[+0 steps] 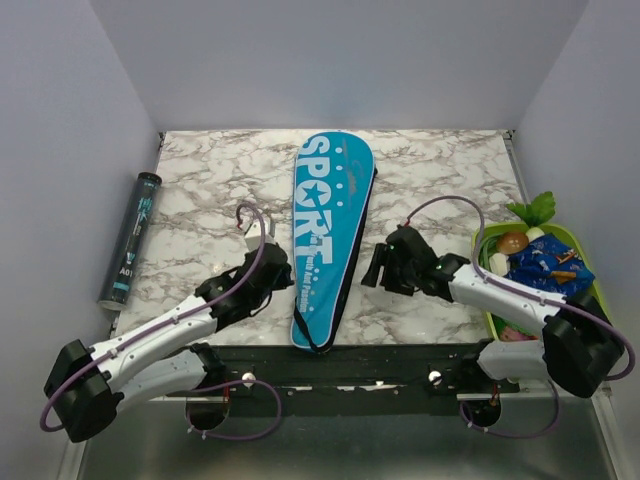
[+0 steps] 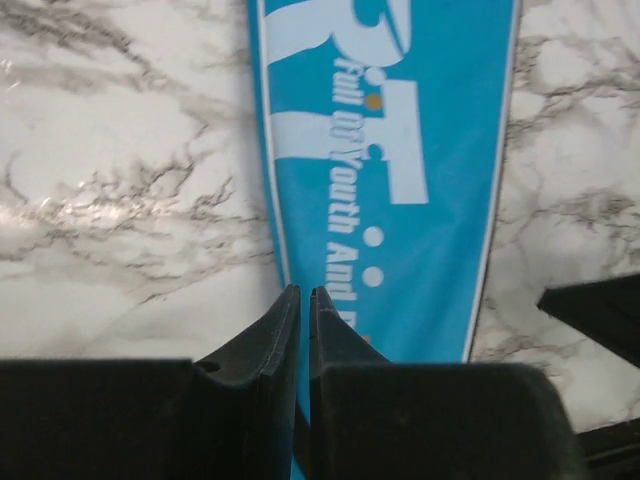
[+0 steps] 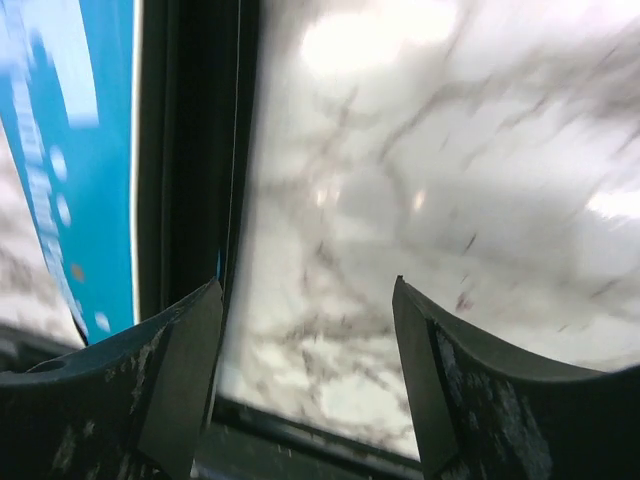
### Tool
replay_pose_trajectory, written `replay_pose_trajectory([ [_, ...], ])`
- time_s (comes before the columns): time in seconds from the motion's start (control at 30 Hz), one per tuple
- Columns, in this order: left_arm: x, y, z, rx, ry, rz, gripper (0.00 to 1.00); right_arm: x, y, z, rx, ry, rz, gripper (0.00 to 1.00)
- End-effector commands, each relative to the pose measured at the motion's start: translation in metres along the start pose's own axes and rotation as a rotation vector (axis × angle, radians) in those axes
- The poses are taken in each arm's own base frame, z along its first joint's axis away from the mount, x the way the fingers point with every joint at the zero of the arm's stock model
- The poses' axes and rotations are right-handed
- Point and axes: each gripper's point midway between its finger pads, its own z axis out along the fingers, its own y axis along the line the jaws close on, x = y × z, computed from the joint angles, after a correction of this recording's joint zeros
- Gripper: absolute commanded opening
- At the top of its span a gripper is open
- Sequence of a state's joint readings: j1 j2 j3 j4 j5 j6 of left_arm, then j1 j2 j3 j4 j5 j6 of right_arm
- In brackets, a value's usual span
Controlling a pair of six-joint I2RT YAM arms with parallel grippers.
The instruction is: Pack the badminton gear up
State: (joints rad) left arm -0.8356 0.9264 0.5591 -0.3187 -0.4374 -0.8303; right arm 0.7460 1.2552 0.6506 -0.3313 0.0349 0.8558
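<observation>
The cyan bag (image 1: 330,230) lettered "SPORT" lies lengthwise in the middle of the marble table, its wide end at the far side and its narrow end at the near edge. My left gripper (image 1: 285,277) hovers at the bag's left border; in the left wrist view its jaws (image 2: 305,292) stand only a thin slit apart above the bag (image 2: 400,150), and nothing shows between the tips. My right gripper (image 1: 376,268) stands just right of the bag. Its jaws (image 3: 307,285) are wide open over bare marble, with the bag's black edge (image 3: 190,150) to their left.
A dark tube (image 1: 130,240) lies along the table's left edge. A green tray (image 1: 560,232) of toy vegetables sits at the right edge, partly under the right arm. A black rail (image 1: 340,358) runs along the near edge.
</observation>
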Motion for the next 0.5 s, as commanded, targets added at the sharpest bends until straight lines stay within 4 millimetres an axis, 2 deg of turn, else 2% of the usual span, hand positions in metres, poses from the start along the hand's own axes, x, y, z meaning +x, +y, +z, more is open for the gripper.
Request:
replay_pose_trajectory([
  [0.0, -0.015, -0.053, -0.004, 0.170, 0.027, 0.051, 0.14, -0.066, -0.015, -0.003, 0.109, -0.140, 0.045, 0.77],
  [0.03, -0.017, -0.064, -0.003, 0.204, 0.021, 0.051, 0.14, -0.080, -0.021, -0.001, 0.105, -0.146, 0.079, 0.77],
  [0.1, -0.014, -0.078, 0.003, 0.230, 0.050, 0.078, 0.14, -0.104, -0.020, 0.003, 0.079, -0.176, 0.100, 0.77],
  [0.17, -0.009, -0.090, 0.014, 0.244, 0.068, 0.087, 0.14, -0.139, -0.015, 0.002, 0.016, -0.228, 0.139, 0.77],
  [0.2, -0.006, -0.093, 0.018, 0.253, 0.074, 0.091, 0.14, -0.144, -0.014, 0.010, -0.001, -0.213, 0.131, 0.77],
  [0.23, -0.006, -0.102, 0.021, 0.287, 0.074, 0.080, 0.14, -0.165, -0.008, 0.007, -0.038, -0.238, 0.140, 0.77],
  [0.27, 0.004, -0.102, 0.030, 0.284, 0.097, 0.089, 0.14, -0.173, -0.009, 0.013, -0.046, -0.235, 0.148, 0.77],
  [0.33, 0.011, -0.112, 0.041, 0.314, 0.110, 0.081, 0.13, -0.183, -0.014, 0.030, -0.058, -0.190, 0.181, 0.77],
  [0.37, 0.015, -0.114, 0.044, 0.323, 0.119, 0.077, 0.13, -0.198, -0.006, 0.030, -0.080, -0.208, 0.189, 0.77],
  [0.47, 0.026, -0.119, 0.054, 0.339, 0.145, 0.072, 0.11, -0.210, -0.004, 0.051, -0.087, -0.193, 0.198, 0.77],
])
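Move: The middle of the racket bag lies about 9 cm ahead of my left hand, 12 cm to its right and 10 cm below it. Its black strap is some 16 cm back and 5 cm to the right of that same hand, 10 cm lower. From my right hand, the bag's middle is roughly 11 cm ahead, 15 cm to the left and 4 cm lower; the green basket stands about 45 cm to the right, roughly level fore and aft. I sweep my right hand forward about 19 cm along the bag's black right side, fingers kept wide open, veering a little right, rising some 4 cm and swinging about 15 degrees clockwise. Meanwhile my left hand, nearly shut, arcs 10 cm right from the bag's left edge to above its lower half, lifting and then sinking again as it also turns clockwise. ##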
